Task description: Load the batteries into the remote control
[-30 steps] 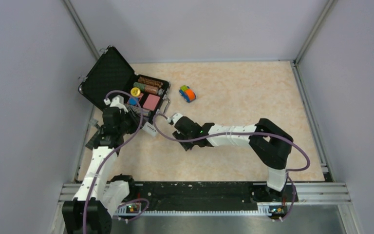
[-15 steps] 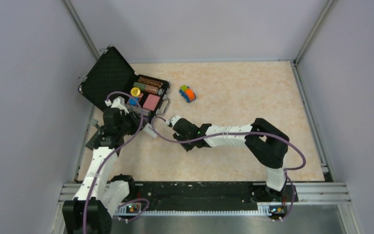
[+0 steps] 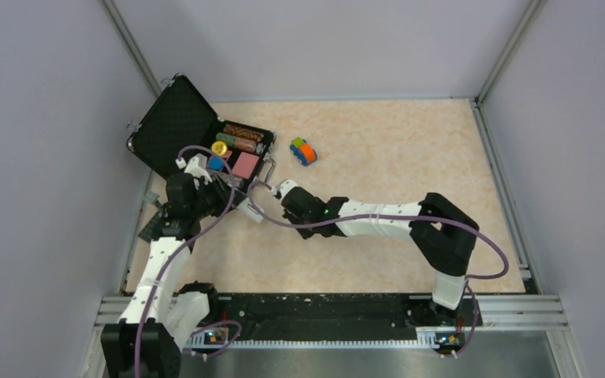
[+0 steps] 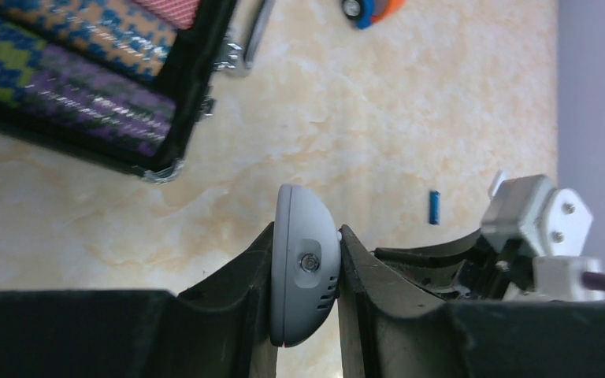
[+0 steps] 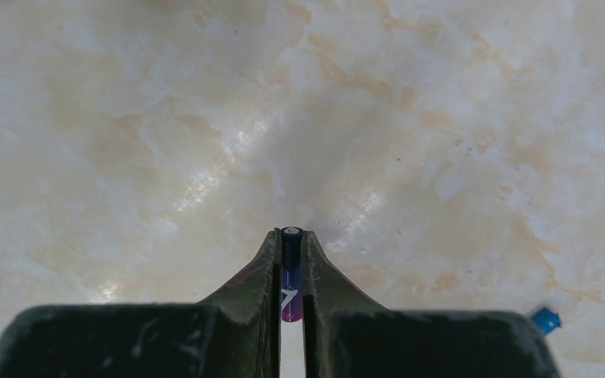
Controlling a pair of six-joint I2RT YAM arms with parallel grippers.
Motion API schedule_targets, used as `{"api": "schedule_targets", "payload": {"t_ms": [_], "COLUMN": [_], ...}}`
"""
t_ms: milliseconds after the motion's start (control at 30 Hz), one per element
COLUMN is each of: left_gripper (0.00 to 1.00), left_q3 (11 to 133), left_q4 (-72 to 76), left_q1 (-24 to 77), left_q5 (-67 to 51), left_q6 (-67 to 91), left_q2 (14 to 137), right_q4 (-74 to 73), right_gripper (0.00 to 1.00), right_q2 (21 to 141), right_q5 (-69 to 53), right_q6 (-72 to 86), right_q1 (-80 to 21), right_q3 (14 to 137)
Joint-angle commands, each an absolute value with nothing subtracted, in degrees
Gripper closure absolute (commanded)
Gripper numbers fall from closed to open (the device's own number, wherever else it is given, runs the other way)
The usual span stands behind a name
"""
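Observation:
In the left wrist view the white remote control (image 4: pixel 303 268) stands on edge between the two fingers, with my left gripper (image 4: pixel 307 232) shut on it just right of the black case. My right gripper (image 5: pixel 291 236) is shut on the darker blue-purple battery (image 5: pixel 291 276). That battery lies lengthwise between the fingers, its metal tip at the fingertips and pointing at the table. The other battery, a blue one (image 4: pixel 435 207), lies loose on the table beside the right gripper and shows at the lower right edge (image 5: pixel 546 319) of the right wrist view. In the top view both grippers meet near the case (image 3: pixel 175 126).
The black case stands open at the back left, holding striped chip stacks (image 3: pixel 243 138), a pink card (image 3: pixel 245 164) and small coloured pieces. An orange-blue-green toy car (image 3: pixel 303 150) sits to its right. Grey walls close off the table's left, back and right sides.
My right gripper has closed its fingers onto the blue-purple battery, and its arm shifted slightly. The left gripper, still holding the remote, edged a little to the right.

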State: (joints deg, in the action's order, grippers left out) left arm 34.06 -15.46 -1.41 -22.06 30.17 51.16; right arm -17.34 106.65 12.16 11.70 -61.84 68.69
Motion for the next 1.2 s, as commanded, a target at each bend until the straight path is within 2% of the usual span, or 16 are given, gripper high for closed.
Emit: {"api": "schedule_targets", "payload": {"t_ms": [0,233,367,733,1167], "left_gripper": [1.00,1.00,1.00,1.00,1.00], "left_q3": [35.88,41.79,43.88,47.43,50.10], "left_q4": [-7.48,-10.00,-12.56,-17.30,-22.14], "left_q1": [-1.54,-0.87,-0.27,2.64,2.72], "left_q5": [-36.46,-47.82,-49.75,-52.27,-53.89], "left_q6": [32.56,41.58,46.21,50.49,49.93], "left_q2": [52.69,59.54,61.20,63.30,65.98], "right_q4": [-14.81,-8.40,-4.14,7.50,9.29], "right_gripper": [0.97,0.97,0.97,0.96,0.96], "right_q2": [95.44,83.91,80.89,81.28,83.51], "right_q5": [16.12,18.58,16.32,10.93,7.41], "right_q6": [13.62,14.42,14.90,17.26,16.58], "right_q1": [-62.62,-62.63,-62.59,-62.64,-62.93], "right_q3": [69.59,68.77,68.85,65.54,64.27]}}
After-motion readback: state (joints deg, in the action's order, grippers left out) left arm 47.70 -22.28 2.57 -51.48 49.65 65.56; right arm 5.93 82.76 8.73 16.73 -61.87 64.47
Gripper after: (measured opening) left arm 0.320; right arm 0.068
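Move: My right hand holds the purple battery just over the table. The remote in my left hand is some 16 cm to its left, 4 cm farther out and 11 cm higher; the toy car is about 26 cm ahead, 1 cm left, and the blue battery about 14 cm right, 5 cm ahead, both low down. From my left hand the purple battery is roughly 19 cm right, 5 cm back and 11 cm below. I whip the pinched battery up about 23 cm with my right hand, rolling some 45 degrees so its fingers swing from downward to leftward, then ease it left towards the remote's open battery bay. Meanwhile my left hand brings the remote 9 cm right and up 6, rolling its right side up and turning clockwise, then holds still; both grips stay shut. ##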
